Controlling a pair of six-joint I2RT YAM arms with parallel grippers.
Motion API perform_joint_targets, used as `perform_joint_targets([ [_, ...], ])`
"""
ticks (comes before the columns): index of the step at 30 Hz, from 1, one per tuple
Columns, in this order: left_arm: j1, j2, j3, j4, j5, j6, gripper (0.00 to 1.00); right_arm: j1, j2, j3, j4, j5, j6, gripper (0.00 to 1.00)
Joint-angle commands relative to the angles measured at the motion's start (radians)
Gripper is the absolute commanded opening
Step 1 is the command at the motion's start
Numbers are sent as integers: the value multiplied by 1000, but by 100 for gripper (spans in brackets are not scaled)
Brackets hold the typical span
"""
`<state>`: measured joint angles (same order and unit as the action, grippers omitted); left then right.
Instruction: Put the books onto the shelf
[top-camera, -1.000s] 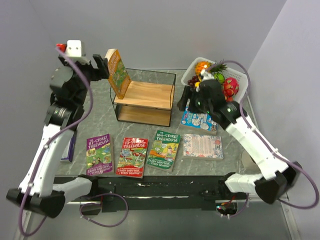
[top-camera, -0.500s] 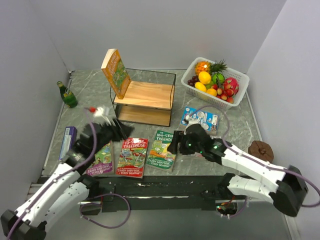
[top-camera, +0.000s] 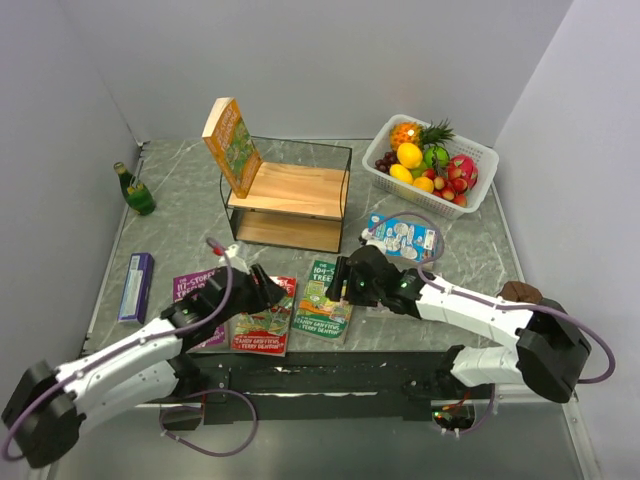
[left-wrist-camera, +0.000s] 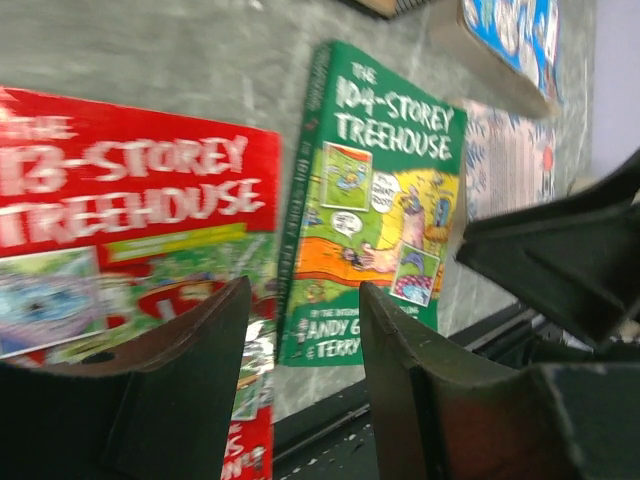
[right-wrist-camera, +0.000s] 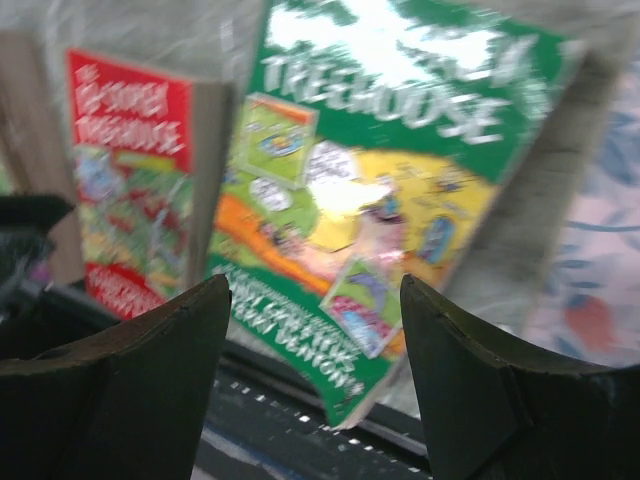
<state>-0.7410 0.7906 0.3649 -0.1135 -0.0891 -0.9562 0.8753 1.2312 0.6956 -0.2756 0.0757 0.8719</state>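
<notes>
On the shelf, one orange-and-green book leans upright at the top tier's left end. A purple book, a red one and a green one lie flat along the table's front. My left gripper hovers low over the gap between the red book and the green book, open and empty. My right gripper is open over the green book's near end, with nothing between its fingers. The pink book lies right of the green one. My right arm hides it from above.
A blue picture book lies right of the shelf. A white fruit basket stands at the back right, with a green bottle at the left wall. A small purple box and a brown lump lie near the sides. The two grippers are close together.
My left arm left the book on the shelf top and came down to the front books, its jaws narrowing. My right arm swung from the basket down to the green book.
</notes>
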Motion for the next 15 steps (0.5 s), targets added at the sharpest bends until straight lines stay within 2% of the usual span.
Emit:
perform_joint_targets([
  [1,-67,164,66,208,-14,-16,53,-38,19,-1,-70,95,33,76],
  [4,-95,307,98,267,11,-3,53,-45,91,19,-96,90,27,76],
  [11,-146,484,154,275,-46,8,51,-47,160,-22,-80,62,45,77],
  [15,-159,550,155,290,-38,4,47,-45,217,-76,108,-42,64,78],
])
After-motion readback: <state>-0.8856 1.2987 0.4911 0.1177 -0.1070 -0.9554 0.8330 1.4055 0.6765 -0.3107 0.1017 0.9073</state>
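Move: The green 104-Storey Treehouse book lies flat about 11 cm to the left hand's right, nearly level with it and some 9 cm below. From the right hand it is roughly 4 cm to the left, about level and 7 cm down. The red 13-Storey book is some 4 cm left of the left hand and 2 cm back; the floral book is about 17 cm right of the right hand and 3 cm ahead. The green book is approached from both long sides, both grippers staying open. The left hand goes right about 7 cm while sinking 5 cm, away from over the red book towards the green spine; the right hand drops some 6 cm and shifts about 3 cm right to straddle the book's right edge, tipping its fingers slightly more downward. ##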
